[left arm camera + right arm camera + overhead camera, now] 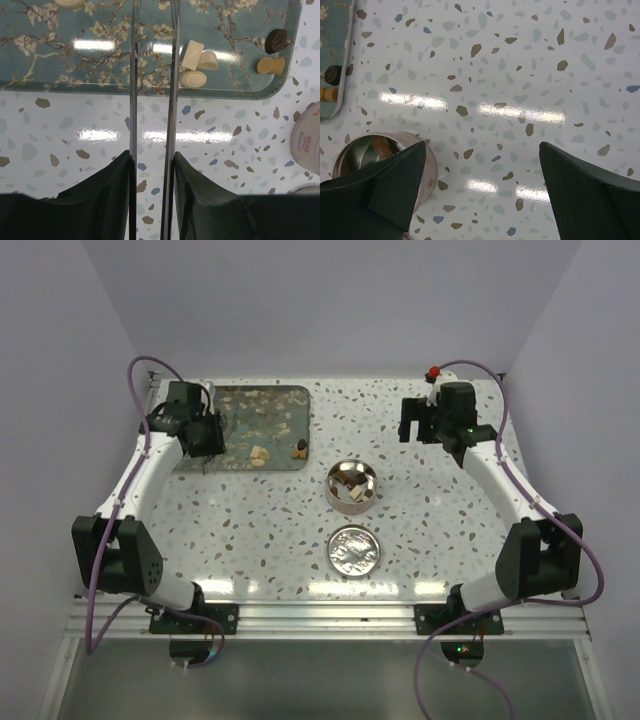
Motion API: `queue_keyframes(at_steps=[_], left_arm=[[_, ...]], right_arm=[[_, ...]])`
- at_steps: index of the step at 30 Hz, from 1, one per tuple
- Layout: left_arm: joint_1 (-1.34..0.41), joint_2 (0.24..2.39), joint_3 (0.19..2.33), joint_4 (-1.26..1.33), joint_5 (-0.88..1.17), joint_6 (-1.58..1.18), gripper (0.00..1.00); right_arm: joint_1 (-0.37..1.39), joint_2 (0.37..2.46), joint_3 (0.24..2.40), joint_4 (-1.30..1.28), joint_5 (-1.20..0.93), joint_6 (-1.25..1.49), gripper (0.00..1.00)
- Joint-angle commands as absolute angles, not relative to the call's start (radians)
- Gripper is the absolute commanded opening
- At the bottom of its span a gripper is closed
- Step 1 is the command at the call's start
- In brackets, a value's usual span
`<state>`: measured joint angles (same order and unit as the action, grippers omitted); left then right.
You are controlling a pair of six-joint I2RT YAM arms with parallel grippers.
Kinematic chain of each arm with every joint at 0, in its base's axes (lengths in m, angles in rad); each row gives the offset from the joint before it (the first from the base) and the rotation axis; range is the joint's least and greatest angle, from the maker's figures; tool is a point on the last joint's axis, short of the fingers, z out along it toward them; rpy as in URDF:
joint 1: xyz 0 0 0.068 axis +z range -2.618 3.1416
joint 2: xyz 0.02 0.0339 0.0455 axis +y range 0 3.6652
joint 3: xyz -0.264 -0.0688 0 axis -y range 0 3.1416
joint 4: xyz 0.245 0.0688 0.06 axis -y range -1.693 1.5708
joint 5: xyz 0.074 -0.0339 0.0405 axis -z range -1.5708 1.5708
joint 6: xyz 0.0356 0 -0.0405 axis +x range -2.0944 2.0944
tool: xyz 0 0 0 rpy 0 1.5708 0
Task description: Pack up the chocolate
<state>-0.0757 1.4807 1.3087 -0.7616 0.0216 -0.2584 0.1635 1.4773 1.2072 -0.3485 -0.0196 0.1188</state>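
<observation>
Pale cream chocolate (197, 60) lies in a small cluster on the blossom-patterned tray (75, 60), with a dark piece (276, 40) and a tan piece (270, 65) near the tray's corner. In the top view the cream lumps (260, 455) and the dark piece (300, 448) sit at the tray's near edge. The round tin (351, 486) holds several pieces. My left gripper (152, 155) is shut on thin metal tongs (172, 75), whose blades stand apart with nothing between them, left of the cream cluster. My right gripper (482, 144) hangs open and empty beside the tin (350, 155).
The tin's lid (354, 549) lies flat in front of the tin. The tray (255, 428) occupies the far left of the speckled table. A small red object (434, 372) sits at the far right edge. White walls enclose the table.
</observation>
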Motion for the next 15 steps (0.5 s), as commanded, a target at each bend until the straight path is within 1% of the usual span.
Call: queue_keyframes(at_steps=[1, 5, 15], left_arm=[[-0.069, 1.532, 1.307, -0.672, 0.023, -0.247, 0.41], [-0.052, 1.603, 1.304, -0.649, 0.006, -0.242, 0.41], [-0.014, 1.678, 1.321, -0.620, -0.061, -0.236, 0.43]], right_arm=[[0.164, 1.442, 1.204, -0.348, -0.023, 0.109, 0.98], [0.164, 1.439, 1.206, -0.351, -0.012, 0.100, 0.98], [0.164, 1.445, 1.212, -0.354, -0.005, 0.091, 0.98]])
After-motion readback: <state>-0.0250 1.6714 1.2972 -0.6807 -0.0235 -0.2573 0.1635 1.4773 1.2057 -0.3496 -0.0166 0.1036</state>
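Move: The tongs in the left hand are headed for the dark chocolate on the tray, some 20 cm ahead of that hand, 5 cm to its left and roughly 15 cm below. A round cream chocolate sits about 17 cm ahead and 9 cm left of the hand, and the cream cluster 12 cm ahead and 5 cm to its right, both equally low. From the idle right hand, the dark chocolate is about 56 cm left, 14 cm ahead and 17 cm below. Still gripping the metal tongs, the left hand sinks about 6 cm towards the dark chocolate's patch of the tray. It eases some 2 cm forward from the outset, then drifts 2 to 3 cm left late in the descent while the wrist tips down by about 7 degrees and turns slightly counter-clockwise. The fingers keep their gap on the tongs; whether the tips touch anything can't be seen. ##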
